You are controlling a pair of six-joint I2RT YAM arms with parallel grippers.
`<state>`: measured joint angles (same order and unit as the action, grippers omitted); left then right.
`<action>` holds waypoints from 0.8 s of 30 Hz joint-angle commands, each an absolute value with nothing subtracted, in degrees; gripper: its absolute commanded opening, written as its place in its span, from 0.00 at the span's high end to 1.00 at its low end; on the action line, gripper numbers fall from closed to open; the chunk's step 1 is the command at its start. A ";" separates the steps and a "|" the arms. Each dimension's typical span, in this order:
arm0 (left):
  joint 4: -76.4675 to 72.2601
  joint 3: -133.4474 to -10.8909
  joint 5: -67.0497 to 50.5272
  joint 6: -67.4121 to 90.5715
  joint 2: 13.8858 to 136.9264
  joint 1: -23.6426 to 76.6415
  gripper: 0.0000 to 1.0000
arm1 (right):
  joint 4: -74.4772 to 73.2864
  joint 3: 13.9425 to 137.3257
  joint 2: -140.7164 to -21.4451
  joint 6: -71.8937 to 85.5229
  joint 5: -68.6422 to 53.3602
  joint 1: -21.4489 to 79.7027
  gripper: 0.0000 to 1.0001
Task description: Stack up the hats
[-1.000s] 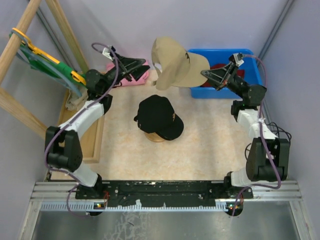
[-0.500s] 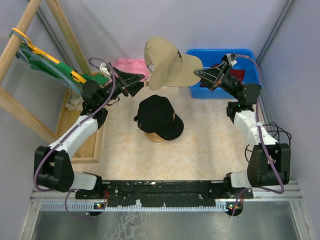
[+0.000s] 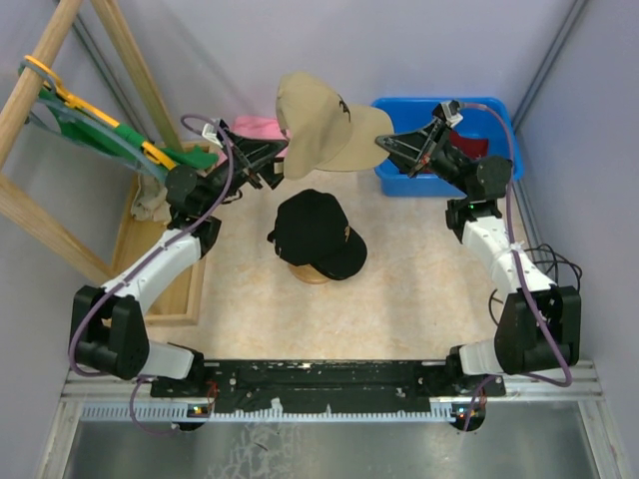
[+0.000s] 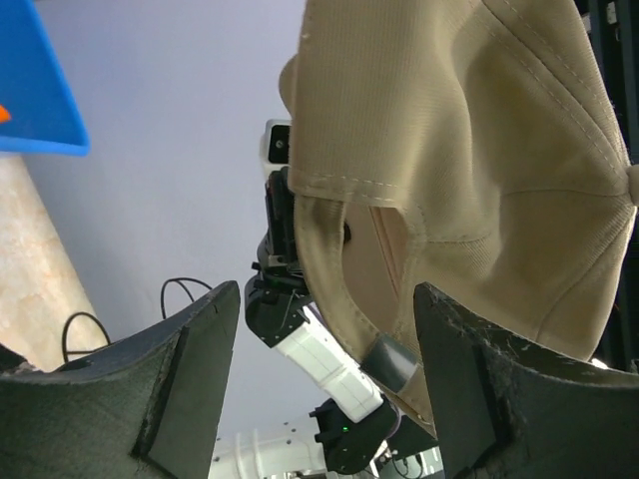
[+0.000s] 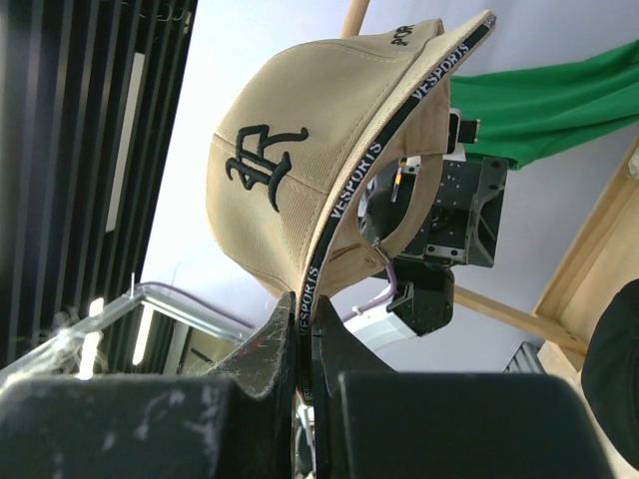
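The tan cap [image 3: 319, 125] hangs in the air over the back of the table, and my right gripper [image 3: 384, 145] is shut on its brim. The right wrist view shows the brim's black edge pinched between the fingers [image 5: 308, 309] and the cap's crown [image 5: 290, 200] above them. My left gripper [image 3: 280, 160] is open at the cap's rear. In the left wrist view its gripper [image 4: 324, 299] has the tan cap's [image 4: 469, 150] back strap lying between the spread jaws, nearer the right one. A black baseball cap [image 3: 318, 235] rests on a wooden stand [image 3: 312, 274] mid-table. A dark red hat [image 3: 477, 148] lies in the blue bin [image 3: 439, 104].
A pink folded cloth [image 3: 255, 127] lies at the back, behind the left gripper. A green garment on a yellow hanger [image 3: 95, 115] hangs from a wooden rack [image 3: 40, 215] on the left. Grey walls close in the back and both sides.
The right gripper has carried the tan cap leftward. The left gripper has stayed near the cap's rear, and its jaws have spread wider.
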<state>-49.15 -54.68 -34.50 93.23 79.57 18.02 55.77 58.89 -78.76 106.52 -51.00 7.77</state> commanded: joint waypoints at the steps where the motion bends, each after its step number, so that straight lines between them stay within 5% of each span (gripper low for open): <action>1: -52.66 -57.14 -34.05 94.98 80.59 18.82 0.24 | 57.06 60.79 -77.34 104.91 -49.49 8.49 1.00; 10: -53.25 -59.88 -31.68 95.23 85.25 22.32 0.30 | 55.72 60.37 -77.51 103.61 -49.69 10.34 1.00; 12: -53.17 -59.82 -30.42 95.51 85.47 22.41 0.46 | 54.77 59.76 -76.85 102.70 -50.10 10.39 1.00; 14: -53.09 -58.48 -28.67 95.58 84.70 22.17 0.74 | 54.16 58.64 -75.67 101.88 -50.80 9.63 1.00; 16: -52.14 -57.02 -27.35 94.93 83.25 21.21 0.87 | 53.92 57.33 -74.43 101.78 -51.48 8.26 1.00; 24: -54.00 -48.11 -21.70 94.92 74.96 15.42 0.93 | 41.51 54.95 -68.96 92.90 -56.09 2.20 1.00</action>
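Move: The left hand hangs open at the rear strap of the tan hat, whose middle lies about 12 cm to its right, 5 ahead and 4 above. From the right hand, which already pinches its brim, that middle is some 14 cm left, 3 ahead and 4 above. The black hat on its stand sits roughly 20 cm below the left hand, 10 cm right and 4 back. The left fingers close on the strap end of the tan hat and pinch it, after the hand has slid about 3 cm right into it. It then draws back left by some 4 cm, ending about 2 cm farther forward, while the right hand keeps its brim pinch and, after a slight drift left, goes about 3 cm right and down, so the two pull apart. ##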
